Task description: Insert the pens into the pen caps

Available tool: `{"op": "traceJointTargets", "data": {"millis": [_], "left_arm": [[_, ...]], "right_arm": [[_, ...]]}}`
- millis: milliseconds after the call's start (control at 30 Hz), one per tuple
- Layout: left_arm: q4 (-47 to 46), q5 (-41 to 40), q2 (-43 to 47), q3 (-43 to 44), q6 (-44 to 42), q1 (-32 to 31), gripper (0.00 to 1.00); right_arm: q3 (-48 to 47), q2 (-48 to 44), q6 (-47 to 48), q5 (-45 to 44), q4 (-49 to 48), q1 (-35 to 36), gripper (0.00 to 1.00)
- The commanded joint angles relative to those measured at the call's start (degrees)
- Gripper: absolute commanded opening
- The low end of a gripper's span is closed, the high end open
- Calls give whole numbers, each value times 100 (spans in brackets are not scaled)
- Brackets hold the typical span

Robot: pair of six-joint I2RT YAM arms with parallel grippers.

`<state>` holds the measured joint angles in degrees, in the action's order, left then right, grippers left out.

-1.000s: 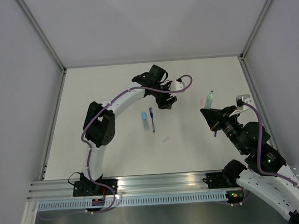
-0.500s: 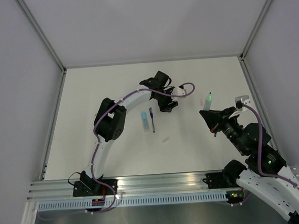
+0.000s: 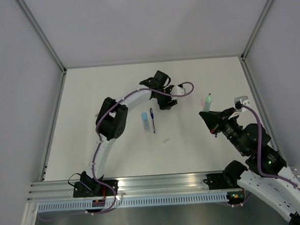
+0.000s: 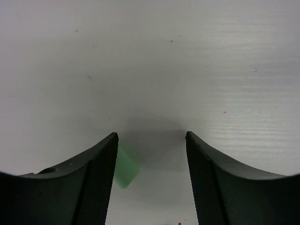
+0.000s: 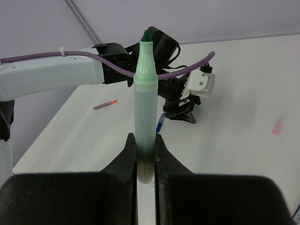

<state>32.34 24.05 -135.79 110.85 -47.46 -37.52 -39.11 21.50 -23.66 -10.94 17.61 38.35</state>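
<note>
My right gripper (image 5: pixel 145 140) is shut on the lower end of a pale green pen (image 5: pixel 145 93), held upright with its dark green tip up; from above the pen (image 3: pixel 208 100) sticks out past the right gripper (image 3: pixel 209 112). My left gripper (image 4: pixel 151 140) is open, low over the table. A green pen cap (image 4: pixel 125 166) lies between its fingers, close against the left finger (image 4: pixel 96 178). From above, the left gripper (image 3: pixel 166 103) hides that cap. A blue pen (image 3: pixel 152 120) and a light blue marker (image 3: pixel 146 123) lie side by side mid-table. A red pen (image 5: pixel 104 105) and a pink cap (image 5: pixel 278 125) lie further off.
A small pale piece (image 3: pixel 166 140) lies on the white table (image 3: pixel 116 150) nearer the bases. Grey walls with metal corner posts (image 3: pixel 49 47) enclose the table on three sides. The left arm's purple cable (image 3: pixel 181 87) loops out beside its wrist.
The left arm's elbow has swung to the right and its gripper has settled slightly nearer over the green cap. The right gripper with its pen has drifted a little to the left.
</note>
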Motion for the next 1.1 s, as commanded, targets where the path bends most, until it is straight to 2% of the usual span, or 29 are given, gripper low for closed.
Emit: {"op": "traceJointTargets", "data": {"millis": [0, 433, 667, 933, 1067], "left_arm": [[-228, -120, -123, 218, -246, 78, 64], [-562, -937, -299, 253, 342, 175, 65], [-466, -1113, -361, 463, 913, 175, 66], [-368, -1464, -291, 710, 2187, 192, 66], [-299, -2089, -369, 1087, 3652, 210, 66]], "right_arm": [[26, 4, 107, 118, -178, -20, 0], [27, -14, 116, 189, -179, -20, 0], [18, -110, 125, 180, -161, -12, 0], [9, -154, 116, 215, -152, -20, 0], [9, -216, 90, 224, -143, -20, 0]]}}
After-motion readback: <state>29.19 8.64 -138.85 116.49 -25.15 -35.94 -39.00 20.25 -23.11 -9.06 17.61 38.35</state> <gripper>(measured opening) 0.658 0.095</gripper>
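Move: The green cap lies almost under the left fingers, about 4 cm ahead of the hand, 1 cm to its left and 2 cm below. On the table, the blue pen is some 7 cm back and 8 cm left of that hand, the light-blue pen 7 cm back and 11 cm left, the pink cap 2 cm ahead and 18 cm right. From the right hand, the green cap is roughly 26 cm ahead, 12 cm left and 29 cm down. Forward along the table, about 5 cm and drifting some 2 cm left, the left hand travels at nearly constant low height to bring the green cap between its open fingers. As the advance slows, the wrist turns counter-clockwise, ever faster, by some 30 degrees; the fingers stay open and don't close on the cap. ##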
